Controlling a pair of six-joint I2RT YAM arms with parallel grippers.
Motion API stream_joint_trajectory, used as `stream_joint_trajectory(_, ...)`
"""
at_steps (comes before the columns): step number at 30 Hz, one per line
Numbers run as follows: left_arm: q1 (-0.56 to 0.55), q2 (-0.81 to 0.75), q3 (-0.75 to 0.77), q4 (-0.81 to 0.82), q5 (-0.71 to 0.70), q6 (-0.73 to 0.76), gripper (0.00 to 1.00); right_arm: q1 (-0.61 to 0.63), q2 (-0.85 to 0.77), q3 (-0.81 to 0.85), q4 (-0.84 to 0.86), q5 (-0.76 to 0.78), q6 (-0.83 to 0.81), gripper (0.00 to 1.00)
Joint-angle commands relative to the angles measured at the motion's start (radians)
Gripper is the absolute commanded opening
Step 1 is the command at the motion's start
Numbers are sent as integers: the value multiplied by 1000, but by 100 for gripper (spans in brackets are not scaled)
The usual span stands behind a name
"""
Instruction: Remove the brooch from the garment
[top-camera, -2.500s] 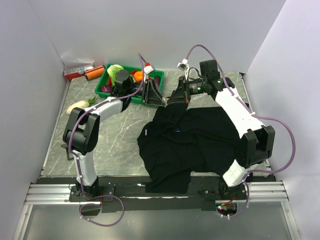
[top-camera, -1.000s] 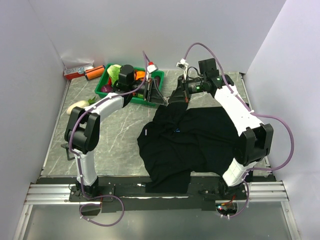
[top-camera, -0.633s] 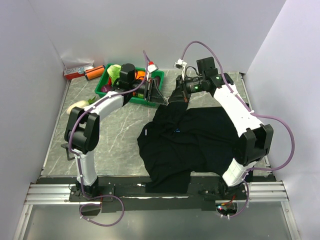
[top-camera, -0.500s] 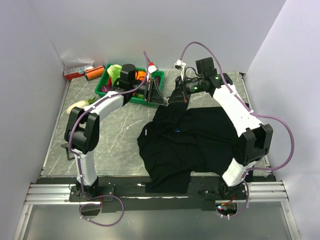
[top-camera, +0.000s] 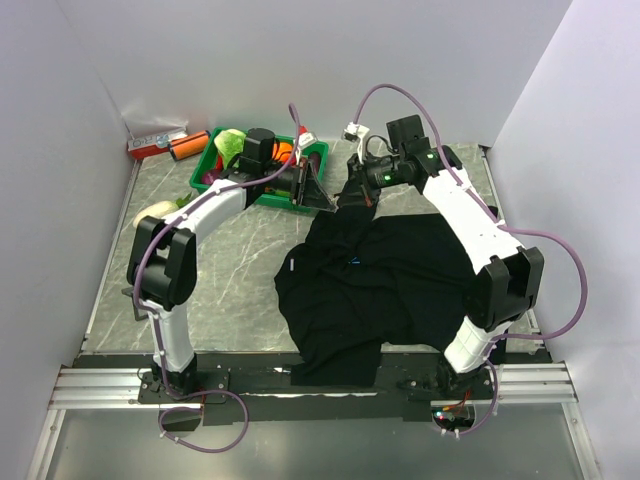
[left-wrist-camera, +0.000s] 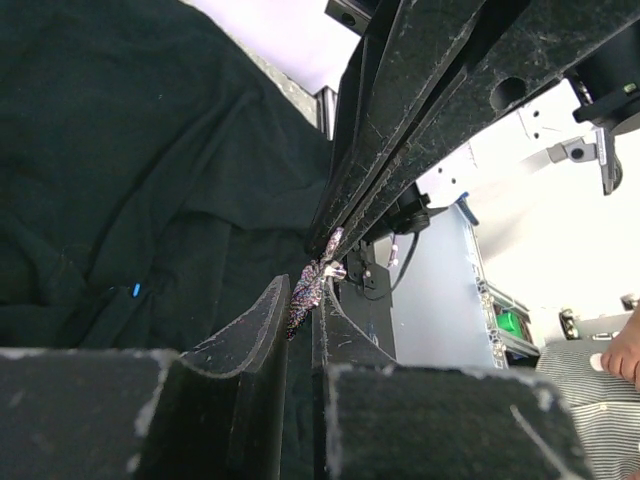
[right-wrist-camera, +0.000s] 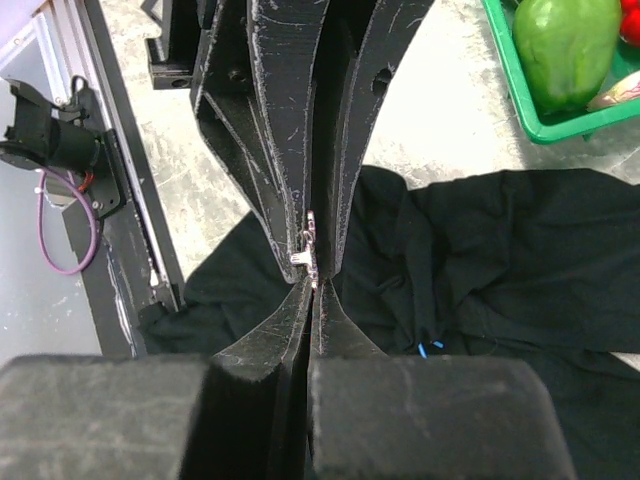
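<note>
The brooch (left-wrist-camera: 311, 284) is a tiny sparkly pin held in the air between both grippers' tips; it also shows in the right wrist view (right-wrist-camera: 309, 250). My left gripper (top-camera: 326, 203) is shut on it, fingers (left-wrist-camera: 250, 330) nearly touching. My right gripper (top-camera: 341, 199) meets it tip to tip, its jaws shut on the brooch's other end (right-wrist-camera: 311, 285). The garment (top-camera: 400, 270), a black shirt, lies crumpled on the table below them, with its far edge bunched under the grippers. No fabric shows between either pair of fingers.
A green tray (top-camera: 203, 165) of vegetables stands at the back left, just behind the left wrist; its corner shows in the right wrist view (right-wrist-camera: 530, 128). A white vegetable (top-camera: 155, 212) lies left of the arm. A white label (top-camera: 291, 266) is on the shirt.
Both grippers stay tip to tip above the shirt's far edge. The right wrist has shifted slightly left and back; the left wrist has barely moved.
</note>
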Motion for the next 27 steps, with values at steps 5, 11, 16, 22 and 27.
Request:
stream_joint_trajectory(5, -37, -15, 7, -39, -181, 63, 12, 85, -35, 77, 54, -146, 24, 0)
stream_joint_trajectory(11, -45, -36, 24, -110, -201, 146, 27, 90, -30, 74, 65, -127, 41, 0)
stream_joint_trajectory(16, -47, -53, 18, -144, -218, 192, 28, 88, -27, 69, 71, -124, 46, 0)
stream_joint_trajectory(22, -31, -110, 10, -315, -227, 375, 50, 58, -35, 63, 70, -153, 47, 0)
stream_joint_trajectory(27, 18, -162, 44, -574, -221, 675, 96, 39, -46, 55, 62, -178, 41, 0)
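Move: The brooch is already off the garment and gripped at the fingertips of both hands: about 1 cm to the left hand's right and about 1 cm to the right hand's left, level with each. The garment's blue emblem lies some 24 cm below the left hand, roughly 6 cm back and 5 cm right. Counted from the same hand, the white tag is about 7 cm back and 9 cm left, and the green basket's middle about 16 cm ahead and 17 cm left. The brooch stays pinched in the right hand's shut fingers while the left hand lets go of it, its fingers spreading from barely parted to nearly wide as it sinks about 2 cm, tilts some 15 degrees and finally eases left. Late on, the right hand carries the brooch about 2 cm left and nearly as far back, rising slightly. ##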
